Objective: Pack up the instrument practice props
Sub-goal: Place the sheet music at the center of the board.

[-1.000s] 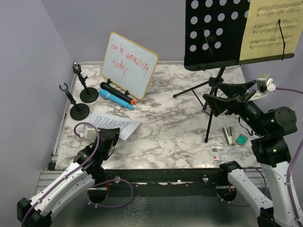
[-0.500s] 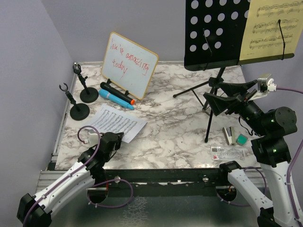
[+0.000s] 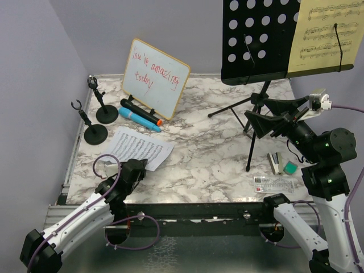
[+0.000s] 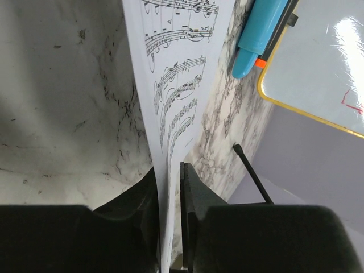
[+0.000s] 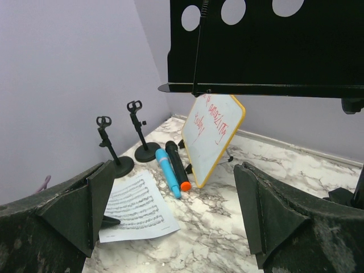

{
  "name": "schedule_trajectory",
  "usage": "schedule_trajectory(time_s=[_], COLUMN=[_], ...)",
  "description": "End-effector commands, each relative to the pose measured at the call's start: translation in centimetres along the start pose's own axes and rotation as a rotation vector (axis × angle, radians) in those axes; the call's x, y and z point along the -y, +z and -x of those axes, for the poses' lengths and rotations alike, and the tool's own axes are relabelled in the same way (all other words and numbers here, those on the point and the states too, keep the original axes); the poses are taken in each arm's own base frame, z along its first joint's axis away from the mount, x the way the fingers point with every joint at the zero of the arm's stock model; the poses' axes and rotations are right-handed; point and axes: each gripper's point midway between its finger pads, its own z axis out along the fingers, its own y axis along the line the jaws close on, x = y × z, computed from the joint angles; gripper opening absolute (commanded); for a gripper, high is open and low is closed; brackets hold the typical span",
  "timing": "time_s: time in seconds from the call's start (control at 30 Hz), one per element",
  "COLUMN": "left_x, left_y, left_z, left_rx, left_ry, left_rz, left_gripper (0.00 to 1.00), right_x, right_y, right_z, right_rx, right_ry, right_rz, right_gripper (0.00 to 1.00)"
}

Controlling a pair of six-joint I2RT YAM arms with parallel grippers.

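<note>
The white sheet music (image 3: 139,148) (image 5: 133,207) lies flat on the marble table (image 3: 205,153). Its near edge (image 4: 176,85) stands between the fingers of my left gripper (image 3: 140,166) (image 4: 169,170), whose jaws are a crack apart, a thin gap beside one pad. The black microphone (image 3: 139,111) (image 5: 177,165) and blue microphone (image 3: 139,119) (image 5: 168,173) (image 4: 259,34) rest side by side. Two mic holders (image 3: 95,133) (image 3: 107,114) stand at the far left. The tall music desk (image 3: 259,40) (image 5: 267,45) holds yellow sheet music (image 3: 324,34). My right gripper (image 3: 264,116) (image 5: 173,170) hovers open below it, empty.
A wood-framed whiteboard (image 3: 154,77) (image 5: 213,133) (image 4: 318,68) leans behind the microphones. A stapler (image 3: 276,162), a small green item (image 3: 290,167) and a clear ruler (image 3: 276,183) lie at the near right. The stand's tripod legs (image 3: 250,153) spread over the right half. Purple walls close left and back.
The white sheet has been let down and now lies flat. My left jaws have parted slightly around its edge. The right arm has not moved.
</note>
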Motion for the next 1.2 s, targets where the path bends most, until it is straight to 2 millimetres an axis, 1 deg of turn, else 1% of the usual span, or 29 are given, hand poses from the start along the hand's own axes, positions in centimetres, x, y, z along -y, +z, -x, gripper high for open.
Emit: schedule_trajectory(time_s=[0.0,0.1,0.23,0.33,0.47,0.57,0.7,0.87,0.93,1.07,1.17], left_x=[-0.3,-0.1,0.5,1.0,1.8,2.0,1.9,2.4,2.3,1.5,1.1], left_y=[0.1,0.0,-0.2,-0.5,-1.1,-1.4,-1.8,-2.4,-2.8,-3.7,-4.5], left_z=[0.5,0.5,0.0,-0.6,-1.5,-2.2,-3.4,-4.4,-4.6,-4.8,-4.7], left_rx=[0.016,0.012,-0.013,-0.043,-0.076,-0.108,-0.162,-0.208,-0.221,-0.260,-0.276], left_ry=[-0.026,-0.046,-0.049,-0.039,0.012,0.058,0.106,0.180,0.214,0.263,0.307], left_rz=[0.003,-0.010,-0.024,-0.027,-0.027,-0.010,0.021,0.040,0.058,0.101,0.122], left_gripper=[0.24,0.35,0.43,0.52,0.68,0.77,0.82,0.84,0.87,0.91,0.93], right_x=[0.7,0.8,0.9,0.9,0.9,0.8,0.9,1.0,1.1,1.2,1.2], right_y=[0.0,0.1,0.1,0.2,0.2,0.1,0.0,0.0,0.0,0.0,0.0], right_z=[0.1,0.1,0.1,0.0,-0.1,0.0,0.0,-0.1,-0.3,-0.4,-0.5], right_rx=[0.006,0.007,0.006,0.004,0.002,0.006,0.007,0.001,-0.006,-0.007,-0.009], right_ry=[-0.013,-0.015,-0.017,-0.015,-0.014,-0.016,-0.017,-0.017,-0.016,-0.015,-0.013], right_rz=[-0.036,-0.039,-0.041,-0.039,-0.037,-0.038,-0.045,-0.049,-0.053,-0.057,-0.058], right_gripper=[0.93,0.93,0.93,0.93,0.93,0.93,0.93,0.93,0.93,0.93,0.93])
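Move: The sheet music is pinched by its near edge in the left fingers, its middle some 8 cm ahead of that hand, 3 cm to its left and 3 cm lower. The blue microphone lies about 23 cm ahead of the hand and 1 cm left, the black microphone 27 cm ahead and 1 cm left. The nearer empty mic stand is roughly 16 cm ahead and 22 cm left. From the right hand the sheet is about 40 cm left, 8 cm ahead and 41 cm below. The sheet's near edge is let go as the left fingers, barely parted at first, spread almost fully. The hand lifts about a centimetre, then swings away to the right some 5 cm past the sheet's near edge while rising to about 4 cm, easing slightly back at the end. The wrist turns clockwise by just under 20 degrees. ##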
